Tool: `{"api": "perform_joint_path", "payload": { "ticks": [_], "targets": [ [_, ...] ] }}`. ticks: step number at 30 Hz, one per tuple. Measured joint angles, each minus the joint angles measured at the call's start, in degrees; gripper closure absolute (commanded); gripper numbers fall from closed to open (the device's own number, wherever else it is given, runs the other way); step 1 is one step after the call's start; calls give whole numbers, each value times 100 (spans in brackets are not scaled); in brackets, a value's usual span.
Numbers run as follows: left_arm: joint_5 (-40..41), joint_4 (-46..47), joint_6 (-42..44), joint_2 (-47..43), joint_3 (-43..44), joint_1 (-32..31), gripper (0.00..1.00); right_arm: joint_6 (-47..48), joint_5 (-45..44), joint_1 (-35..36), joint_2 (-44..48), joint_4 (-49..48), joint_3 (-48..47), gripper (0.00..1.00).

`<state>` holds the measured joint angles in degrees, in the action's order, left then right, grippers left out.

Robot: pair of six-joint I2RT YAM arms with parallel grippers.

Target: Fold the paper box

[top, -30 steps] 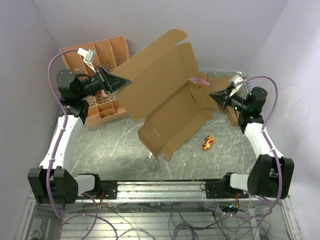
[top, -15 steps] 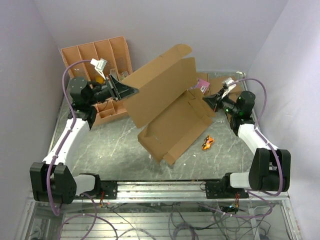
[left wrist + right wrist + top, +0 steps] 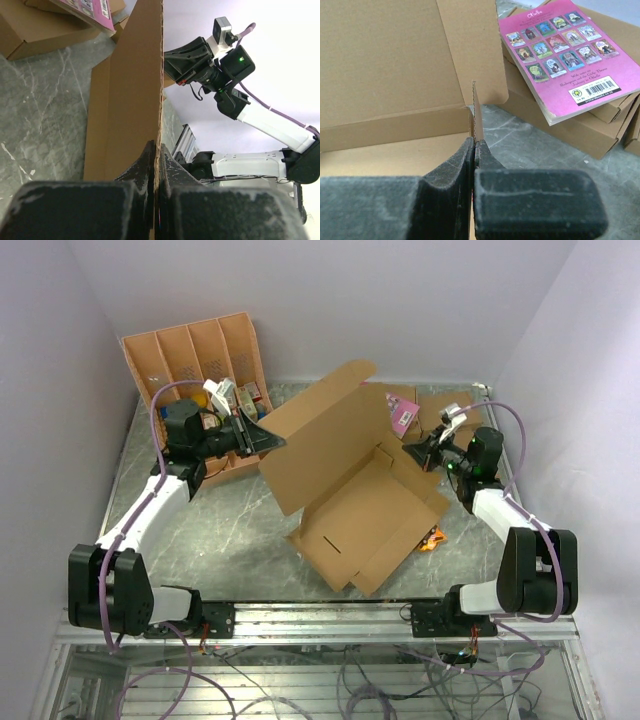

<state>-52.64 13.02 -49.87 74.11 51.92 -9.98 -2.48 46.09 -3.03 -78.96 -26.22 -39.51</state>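
The paper box (image 3: 365,515) is a large brown cardboard piece with its tray part low over the table and its big lid panel (image 3: 320,435) tilted up behind. My left gripper (image 3: 272,440) is shut on the lid panel's left edge. The left wrist view shows that panel (image 3: 135,100) edge-on, pinched between the left gripper (image 3: 157,156). My right gripper (image 3: 415,453) is shut on a thin upright side flap at the box's right corner. In the right wrist view the flap (image 3: 477,112) stands between the right gripper (image 3: 474,144), with the box's inside (image 3: 385,65) to the left.
An orange-tan compartment tray (image 3: 190,350) leans at the back left with small items at its foot. A pink book (image 3: 405,415) lies on small brown boxes (image 3: 445,410) at the back right. A small orange object (image 3: 432,537) peeks from under the box's right edge.
Both arms have brought the box down and nearer, from tilted in the air to low over the table. The left gripper moved right, the right gripper slightly left. The box now partly covers the orange object.
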Motion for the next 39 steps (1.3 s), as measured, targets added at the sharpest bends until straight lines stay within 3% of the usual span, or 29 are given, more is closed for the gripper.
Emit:
{"api": "perform_joint_path", "payload": {
  "ticks": [3, 4, 6, 8, 10, 14, 19, 22, 28, 30, 34, 39],
  "targets": [
    [33, -52, 122, 0, 0, 2, 93, 192, 7, 7, 0, 199, -33, 99],
    [61, -125, 201, 0, 11, 4, 93, 315, 0, 7, 0, 341, -81, 94],
    [125, -315, 389, 9, 76, 28, 93, 627, -17, 9, -24, 693, -254, 79],
    [199, -457, 601, 11, 173, 85, 93, 979, -28, 9, -107, 1119, -560, 54],
    [232, -479, 741, 7, 205, 153, 93, 1239, 39, -42, -201, 1482, -872, 37],
    [234, -433, 835, -22, 199, 256, 93, 1567, 319, -367, -214, 2341, -1351, 21],
    [310, -492, 1012, -365, 146, 319, 93, 2031, 796, -887, 260, 3534, -1506, 13],
    [420, -586, 1200, -658, 85, 358, 93, 3023, 1272, -944, 741, 4426, -1495, 9],
    [442, -608, 1429, -739, 22, 684, 93, 8546, 1545, -455, 737, 7908, -1484, 1],
    [455, -822, 1598, -584, 98, 719, 93, 9659, 1351, -140, 533, 8467, -1309, 0],
    [505, -1198, 1867, -350, 251, 743, 93, 10522, 859, 374, 551, 8524, -855, 0],
    [629, -1762, 2339, -153, 487, 896, 93, 10953, 57, 761, 813, 7722, -109, 1]
  ]
}}
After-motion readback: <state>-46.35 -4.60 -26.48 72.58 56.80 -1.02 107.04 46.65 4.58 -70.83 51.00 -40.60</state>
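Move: The near-right side wall of the paper box, running low along its open floor, has its middle about 22 cm back, 3 cm right and 14 cm below the right hand, which still pinches an upright flap. The toy car lies 21 cm back, 9 cm right and 17 cm down from this hand, the pink book 11 cm ahead, 3 cm left, 9 cm down. From the left hand, gripping the raised panel, the wall is 25 cm back, 30 cm right, 25 cm below. The right hand opens wide and lets go of the upright flap, easing about 4 cm right and a little up, then sweeps back and down over the box's right side towards the near-right wall, ending some 17 cm back of and 10 cm below its start, with the wrist swinging counter-clockwise and rolling so the open fingers point left and down. Meanwhile the left hand keeps its pinch on the raised panel and draws it about 7 cm left and slightly forward, turning some 20 degrees. ##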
